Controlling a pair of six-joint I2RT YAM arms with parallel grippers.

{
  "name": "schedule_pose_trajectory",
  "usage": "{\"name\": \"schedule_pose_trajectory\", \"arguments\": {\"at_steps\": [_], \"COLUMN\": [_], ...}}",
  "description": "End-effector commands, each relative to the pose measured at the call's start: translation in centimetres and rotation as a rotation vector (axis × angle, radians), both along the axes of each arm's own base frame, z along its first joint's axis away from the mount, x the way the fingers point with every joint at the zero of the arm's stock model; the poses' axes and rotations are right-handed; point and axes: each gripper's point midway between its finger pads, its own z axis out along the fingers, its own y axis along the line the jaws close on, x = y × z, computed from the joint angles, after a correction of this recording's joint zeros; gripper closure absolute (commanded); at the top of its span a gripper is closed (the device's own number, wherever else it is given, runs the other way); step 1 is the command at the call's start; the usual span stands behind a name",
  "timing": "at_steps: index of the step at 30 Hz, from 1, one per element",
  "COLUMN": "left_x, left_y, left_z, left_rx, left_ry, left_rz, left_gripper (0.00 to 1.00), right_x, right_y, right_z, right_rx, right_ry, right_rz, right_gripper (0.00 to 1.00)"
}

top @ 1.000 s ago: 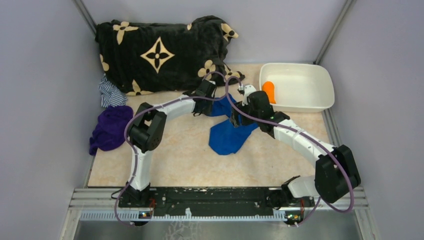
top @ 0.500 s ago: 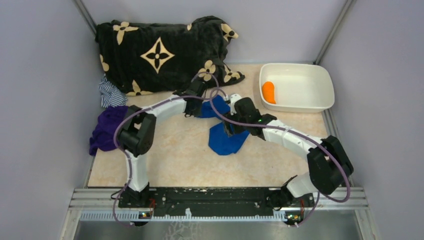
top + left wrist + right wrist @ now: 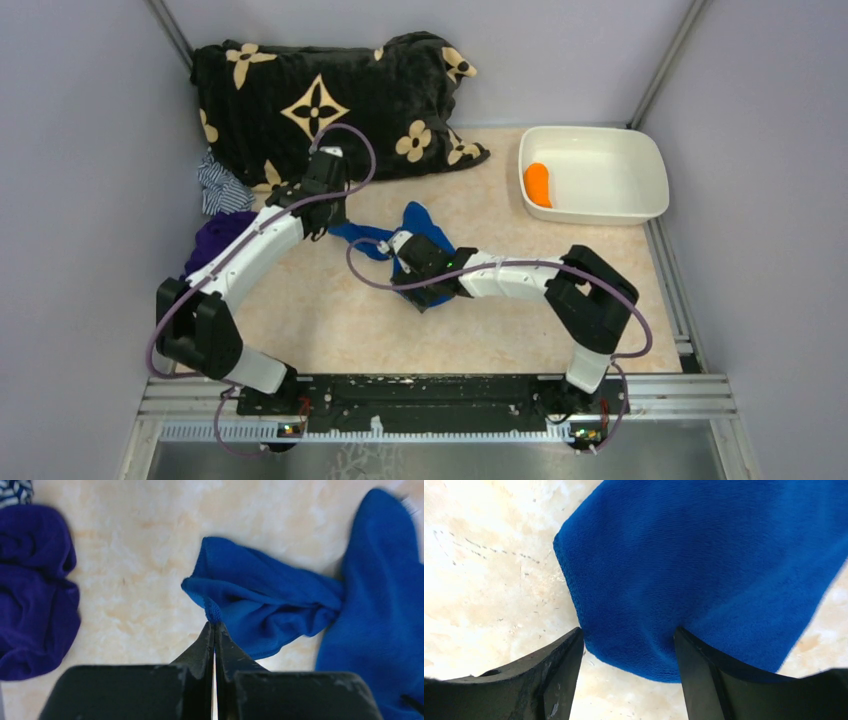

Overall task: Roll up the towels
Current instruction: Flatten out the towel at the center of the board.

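Note:
The royal blue towel (image 3: 417, 219) lies bunched mid-table. In the left wrist view the blue towel (image 3: 280, 605) has a stretched hem corner, and my left gripper (image 3: 214, 625) is shut on that corner. From above, the left gripper (image 3: 335, 228) sits at the towel's left end. My right gripper (image 3: 400, 243) rests over the towel's near edge. In its wrist view the right gripper (image 3: 629, 637) stands open, its fingers straddling the folded edge of the blue towel (image 3: 704, 565) just above the table. The orange towel (image 3: 538, 183) lies rolled in the white bin (image 3: 590, 130).
A big black blanket with tan flowers (image 3: 320, 100) fills the back left. A purple cloth (image 3: 210, 248) and a striped cloth (image 3: 220, 186) lie by the left wall; the purple cloth (image 3: 30, 590) shows left of my left gripper. Walls close three sides.
My left gripper has shut on the blue towel's corner and drawn it leftward. The right arm has swung left and nearer, over the towel. The towel has bunched up.

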Motion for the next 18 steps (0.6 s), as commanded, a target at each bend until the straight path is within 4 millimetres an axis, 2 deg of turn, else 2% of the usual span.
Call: {"name": "schedule_pose_trajectory", "arguments": {"at_steps": [1,4,7,10,12,14,15,16,18], "left_x": [-2.6,-3.1,-3.3,-3.5,-3.7,-3.9,-4.0,-4.2,-4.5], "left_y": [2.3,3.0,3.5,4.1,4.7,5.3,5.7,6.0,6.7], "left_z": [-1.1,-1.1,-0.7,-0.5,-0.3,0.1,0.3,0.5,0.9], "left_rx": [0.048,0.058,0.069,0.09,0.108,0.126,0.135,0.143,0.158], "left_ry": [0.052,0.048,0.038,0.036,0.031,0.017,0.009,-0.002,-0.021], "left_rz": [0.024,0.027,0.031,0.04,0.049,0.061,0.067,0.072,0.089], "left_gripper": [1.0,1.0,1.0,1.0,1.0,1.0,1.0,1.0,1.0], "right_x": [-0.4,-1.0,-0.8,-0.7,-0.5,-0.3,-0.2,0.0,0.7], "right_y": [1.8,2.4,1.9,1.3,1.0,0.9,0.9,1.0,0.7], "right_z": [-0.2,-0.9,-2.0,-2.7,-2.5,-1.7,-1.0,-0.1,2.0], "right_rx": [-0.041,-0.058,-0.106,-0.141,-0.154,-0.147,-0.136,-0.124,-0.098], "right_ry": [-0.041,-0.043,-0.046,-0.046,-0.054,-0.063,-0.066,-0.07,-0.083], "right_rz": [0.061,0.111,0.11,0.103,0.093,0.087,0.087,0.085,0.074], "right_gripper": [0.33,0.34,0.35,0.42,0.54,0.76,0.91,1.0,1.0]}}
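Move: The right hand, open, has the blue towel's near edge almost under it, about 3 cm below and 1 cm back; the main spread of the towel lies about 9 cm ahead of that hand. The left hand already holds the towel's left corner off the board; from it the near edge is some 20 cm right, 13 cm back and 15 cm down. The purple towel lies about 20 cm to its left and 3 cm back, the striped cloth 19 cm left and 11 cm ahead. Down by a good 2 cm and slightly back goes the right hand, onto the blue towel's near edge, where its fingers shut and pinch the cloth. The left hand, still gripping its corner, draws about 5 cm left and 4 cm back, away from the towel's main spread, dipping 2 cm or so on the way before rising almost to its old height. ##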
